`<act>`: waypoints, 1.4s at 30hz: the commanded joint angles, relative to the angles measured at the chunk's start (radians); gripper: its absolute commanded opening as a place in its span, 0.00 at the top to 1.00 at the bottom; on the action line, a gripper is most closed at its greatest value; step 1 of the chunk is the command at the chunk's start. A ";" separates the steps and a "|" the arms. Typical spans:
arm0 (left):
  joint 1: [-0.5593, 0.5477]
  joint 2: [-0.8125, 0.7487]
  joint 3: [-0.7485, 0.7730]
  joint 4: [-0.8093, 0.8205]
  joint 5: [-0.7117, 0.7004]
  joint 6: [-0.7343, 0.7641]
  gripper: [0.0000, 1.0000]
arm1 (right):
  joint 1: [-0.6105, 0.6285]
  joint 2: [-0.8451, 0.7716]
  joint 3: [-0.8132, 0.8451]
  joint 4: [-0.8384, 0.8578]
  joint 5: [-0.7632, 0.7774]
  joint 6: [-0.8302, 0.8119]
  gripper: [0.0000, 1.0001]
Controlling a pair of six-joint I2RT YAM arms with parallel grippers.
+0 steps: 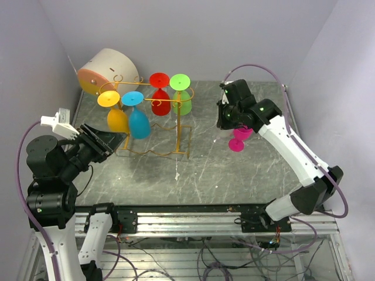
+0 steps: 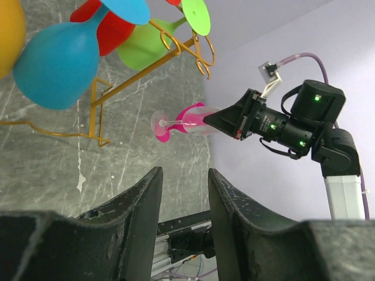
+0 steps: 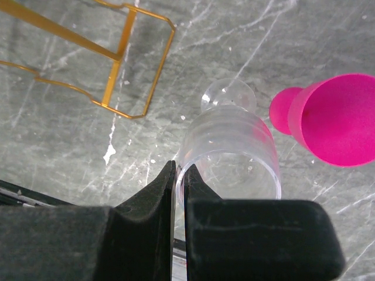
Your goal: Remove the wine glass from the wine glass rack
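The gold wire wine glass rack (image 1: 153,136) stands at the back left of the table. Yellow (image 1: 116,117), blue (image 1: 138,120), red (image 1: 160,99) and green (image 1: 182,99) wine glasses hang from it upside down. My right gripper (image 3: 180,167) is shut on the rim of a clear wine glass (image 3: 234,146), off the rack and low over the table. I cannot tell whether its foot touches the table. A pink wine glass (image 3: 340,120) stands upright just beside it. My left gripper (image 2: 184,172) is open and empty, left of the rack near the yellow glass.
A white-and-orange drum (image 1: 108,70) lies behind the rack in the back left corner. Walls close the table on the left, back and right. The right arm (image 1: 293,152) reaches over the right half of the marble tabletop (image 1: 211,175).
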 commanded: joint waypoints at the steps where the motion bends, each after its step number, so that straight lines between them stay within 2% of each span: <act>1: 0.000 -0.016 0.003 -0.031 -0.021 0.031 0.53 | -0.015 0.026 -0.044 0.074 -0.012 -0.012 1.00; 15: -0.001 -0.037 -0.020 -0.069 -0.058 0.055 0.52 | -0.047 0.096 -0.144 0.163 -0.046 -0.013 1.00; 24: -0.001 -0.042 -0.020 -0.084 -0.076 0.063 0.52 | -0.062 0.122 -0.154 0.174 -0.046 -0.013 1.00; 28: -0.001 -0.042 -0.028 -0.088 -0.081 0.067 0.52 | -0.062 0.122 -0.147 0.173 -0.060 -0.011 0.92; 32: 0.000 -0.043 -0.039 -0.099 -0.090 0.073 0.51 | -0.062 0.116 -0.125 0.162 -0.058 -0.008 0.79; 38: 0.000 -0.041 -0.042 -0.127 -0.124 0.089 0.50 | -0.062 0.120 -0.100 0.142 -0.049 -0.010 0.75; 42: 0.000 -0.036 -0.021 -0.184 -0.221 0.107 0.49 | -0.062 0.110 -0.086 0.135 -0.047 -0.008 0.74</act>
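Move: The right hand pinches the clear wine glass by the left side of its rim. Its spot on the table lies about 3 cm ahead, 3 cm right and 26 cm below the hand. The pink glass stands about 3 cm ahead and 11 cm right; the rack's middle is roughly 4 cm ahead and 25 cm left, the hanging green glass 15 cm ahead and 14 cm left. From the left hand, that spot is some 17 cm ahead, 32 cm right and 40 cm below. Downwards, slowing to a stop after about 8 cm, the right hand lowers the upright clear wine glass to the table left of the pink glass, easing 2–3 cm forward and tipping slightly down. The fingers then part a little, letting go of the rim, and rise about 1 cm. The empty, half-open left hand sinks some 4 cm. ##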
